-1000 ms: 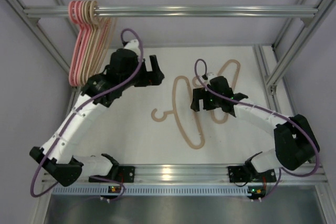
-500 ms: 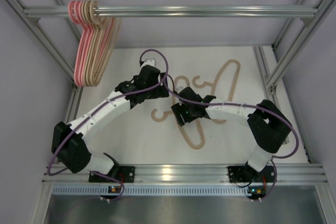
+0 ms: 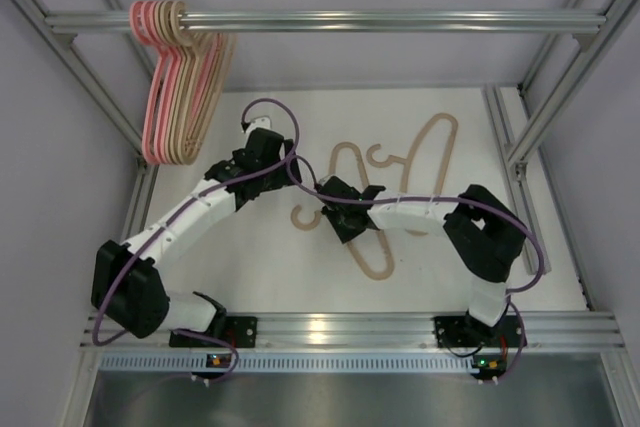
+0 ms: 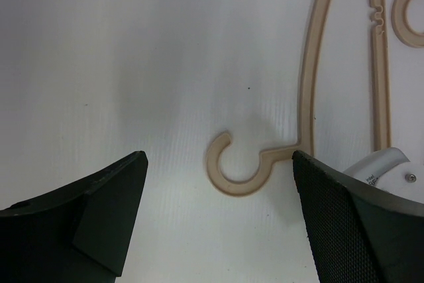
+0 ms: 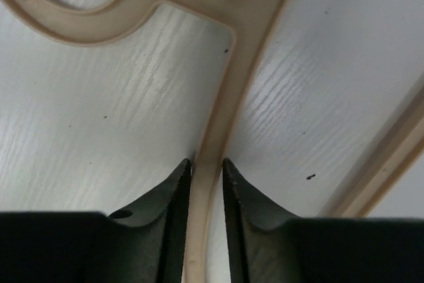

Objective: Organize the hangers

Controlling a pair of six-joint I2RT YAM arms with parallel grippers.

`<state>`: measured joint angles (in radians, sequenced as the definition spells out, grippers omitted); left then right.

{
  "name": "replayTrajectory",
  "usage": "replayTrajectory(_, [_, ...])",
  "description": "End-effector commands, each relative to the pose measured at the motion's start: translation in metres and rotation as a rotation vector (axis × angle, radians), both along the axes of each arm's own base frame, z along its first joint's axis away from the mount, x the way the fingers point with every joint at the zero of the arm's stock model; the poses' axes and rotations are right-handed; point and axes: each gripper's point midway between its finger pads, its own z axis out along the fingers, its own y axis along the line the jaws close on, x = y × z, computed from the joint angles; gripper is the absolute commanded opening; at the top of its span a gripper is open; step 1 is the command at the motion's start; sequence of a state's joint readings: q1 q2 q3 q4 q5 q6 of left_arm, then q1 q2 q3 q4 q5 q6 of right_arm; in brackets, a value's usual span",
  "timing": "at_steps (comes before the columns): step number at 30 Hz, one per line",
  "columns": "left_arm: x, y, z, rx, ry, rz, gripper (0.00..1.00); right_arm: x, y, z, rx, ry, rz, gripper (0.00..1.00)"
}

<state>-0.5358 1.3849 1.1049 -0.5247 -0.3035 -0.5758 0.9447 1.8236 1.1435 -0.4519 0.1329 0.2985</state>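
Several pink and beige hangers (image 3: pixel 178 87) hang bunched at the left end of the silver bar (image 3: pixel 400 21). Two beige hangers lie on the white table: one in the middle (image 3: pixel 372 265) with its hook (image 3: pixel 303 218) pointing left, and one further right (image 3: pixel 440 142). My right gripper (image 3: pixel 338 219) is low on the table, shut on the middle hanger's thin side (image 5: pixel 245 38) just behind the hook (image 5: pixel 207 170). My left gripper (image 3: pixel 283 175) is open and empty above the table. The same hook (image 4: pixel 238 167) lies ahead between its fingers (image 4: pixel 218 217).
Metal frame posts stand at the left (image 3: pixel 90 77) and right (image 3: pixel 560 77) of the table. A rail (image 3: pixel 340 327) runs along the near edge. The right arm's white link (image 4: pixel 387 167) shows beside the left gripper's right finger.
My left arm has pulled back from the rack and come down over the table toward the hook. My right gripper has moved left along the middle hanger and down onto its side.
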Motion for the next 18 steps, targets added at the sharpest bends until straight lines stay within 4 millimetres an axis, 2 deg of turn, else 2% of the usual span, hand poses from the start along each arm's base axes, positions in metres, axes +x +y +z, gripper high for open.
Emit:
replayTrajectory(1, [0.007,0.003,0.026,-0.073,-0.097,0.011,0.95,-0.003,-0.019,-0.014,-0.145,-0.005,-0.035,0.21])
replayTrajectory(2, [0.004,0.006,0.024,-0.074,-0.095,0.014,0.95,-0.002,-0.022,-0.016,-0.155,0.001,-0.052,0.06])
replayTrajectory(3, [0.003,0.007,0.024,-0.079,-0.094,0.013,0.95,0.001,-0.026,-0.016,-0.154,0.004,-0.071,0.0])
replayTrajectory(7, [-0.007,0.011,0.031,-0.114,-0.112,0.014,0.95,0.008,-0.03,-0.003,-0.093,0.012,-0.102,0.0])
replayTrajectory(14, [-0.022,0.009,0.055,-0.229,-0.159,0.026,0.95,0.023,-0.01,0.055,0.173,-0.029,-0.166,0.0])
replayTrajectory(18, [-0.032,0.0,0.071,-0.327,-0.177,0.003,0.94,0.034,-0.006,0.081,0.315,-0.038,-0.237,0.0])
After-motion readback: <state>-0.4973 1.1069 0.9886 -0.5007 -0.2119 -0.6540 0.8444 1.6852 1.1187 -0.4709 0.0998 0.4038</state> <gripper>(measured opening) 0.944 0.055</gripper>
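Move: Straddled by the right fingers is the near hanger's inner bar, practically at the hand point, just robot-side of the neck. That hanger's hook lies about 8 cm left of the hand and 3 cm farther out, and the second tan hanger's middle some 12 cm ahead and 17 cm to the right. From the left hand the bar sits roughly 8 cm back, 11 cm right and 15 cm below. Closing the last part of their gap, the right fingers pinch the hanger's bar from both sides while easing about 1 cm forward; the right hand then lifts it some 4 cm, drifting about 2 cm right and turning 10 degrees clockwise. The left hand, jaws wide and empty, draws away from the bar, up about 5 cm and back 3 cm, rolling its left side down. ##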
